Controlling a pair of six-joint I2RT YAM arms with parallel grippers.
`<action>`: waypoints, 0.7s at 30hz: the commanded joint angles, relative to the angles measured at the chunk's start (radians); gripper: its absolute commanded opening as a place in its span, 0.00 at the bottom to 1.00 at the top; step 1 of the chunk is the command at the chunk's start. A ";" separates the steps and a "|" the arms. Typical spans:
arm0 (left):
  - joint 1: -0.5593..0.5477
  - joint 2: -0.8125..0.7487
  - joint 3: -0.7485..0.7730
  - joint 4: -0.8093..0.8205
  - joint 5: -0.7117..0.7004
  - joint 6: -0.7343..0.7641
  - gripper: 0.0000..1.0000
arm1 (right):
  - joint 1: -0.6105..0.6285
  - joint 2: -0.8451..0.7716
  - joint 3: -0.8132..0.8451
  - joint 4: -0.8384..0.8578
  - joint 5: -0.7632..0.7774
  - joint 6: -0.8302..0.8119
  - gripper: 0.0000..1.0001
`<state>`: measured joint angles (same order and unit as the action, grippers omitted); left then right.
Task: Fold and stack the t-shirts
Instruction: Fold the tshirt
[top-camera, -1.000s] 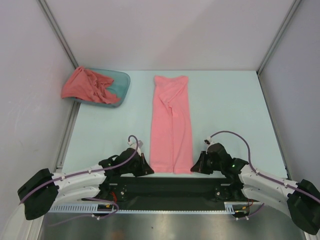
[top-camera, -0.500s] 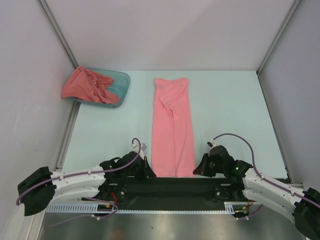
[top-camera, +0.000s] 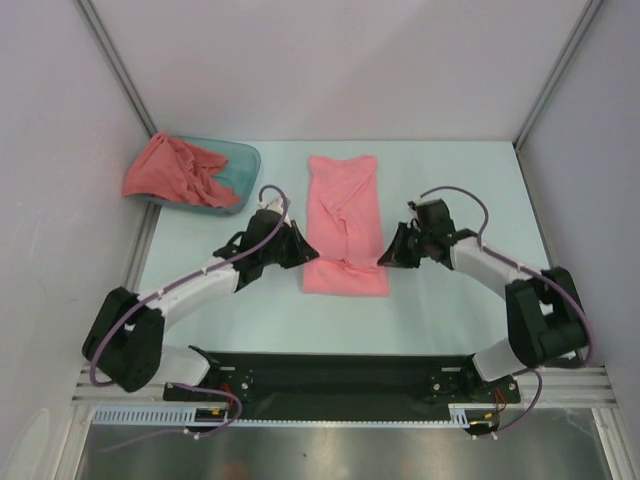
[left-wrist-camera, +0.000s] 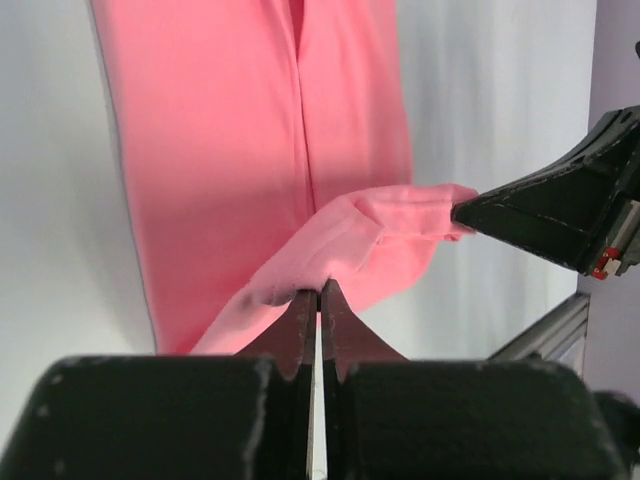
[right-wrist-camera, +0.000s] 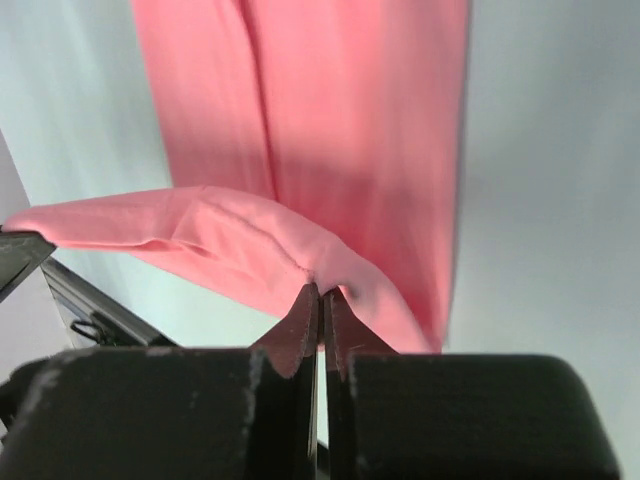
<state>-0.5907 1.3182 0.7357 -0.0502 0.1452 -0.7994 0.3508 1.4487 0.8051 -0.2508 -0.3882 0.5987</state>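
The light salmon-pink t-shirt (top-camera: 343, 205) lies as a long narrow strip in the middle of the table. Its near end is lifted and doubled back over the rest. My left gripper (top-camera: 303, 255) is shut on the left corner of that lifted edge, and the left wrist view shows its tips (left-wrist-camera: 318, 288) pinching the pink fabric (left-wrist-camera: 230, 130). My right gripper (top-camera: 384, 260) is shut on the right corner. Its tips (right-wrist-camera: 320, 290) bite the hem of the same shirt (right-wrist-camera: 330, 100). The darker coral-red t-shirt (top-camera: 172, 170) lies crumpled at the back left.
The teal tub (top-camera: 243, 163) at the back left corner holds the coral-red shirt, which spills over its left rim. Grey walls with metal posts close in the left, right and far sides. The black base rail (top-camera: 340, 372) runs along the near edge.
Both grippers have moved away from the near edge toward the far side, carrying the pink shirt's near end up and over. The strip on the table now looks shorter.
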 joint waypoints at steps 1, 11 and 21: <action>0.087 0.117 0.112 0.030 0.085 0.092 0.00 | -0.038 0.120 0.185 0.031 -0.064 -0.089 0.00; 0.187 0.391 0.373 0.033 0.148 0.126 0.00 | -0.130 0.432 0.489 0.001 -0.153 -0.109 0.00; 0.223 0.506 0.488 0.012 0.175 0.127 0.00 | -0.164 0.549 0.577 0.012 -0.218 -0.109 0.00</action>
<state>-0.3820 1.8042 1.1732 -0.0395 0.2859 -0.6971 0.1940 1.9736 1.3369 -0.2489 -0.5632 0.5034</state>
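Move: My two hands hold the hem corners of the t-shirt off the table. From my left hand, the t-shirt's far end is some 42 cm ahead, 8 cm to the right and 10 cm below, its near fold is 3 cm back, also 8 cm to the right, and the basket is about 34 cm ahead and 30 cm to the left. From my right hand, the far end lies about 42 cm ahead, 9 cm to the left, 6 cm below. Keeping the hem pinched between them, I carry it forward over the lower layer with both hands together, about 14 cm towards the t-shirt's far end. I start fast and ease off, staying nearly level; my wrists barely turn and both grippers stay shut. ##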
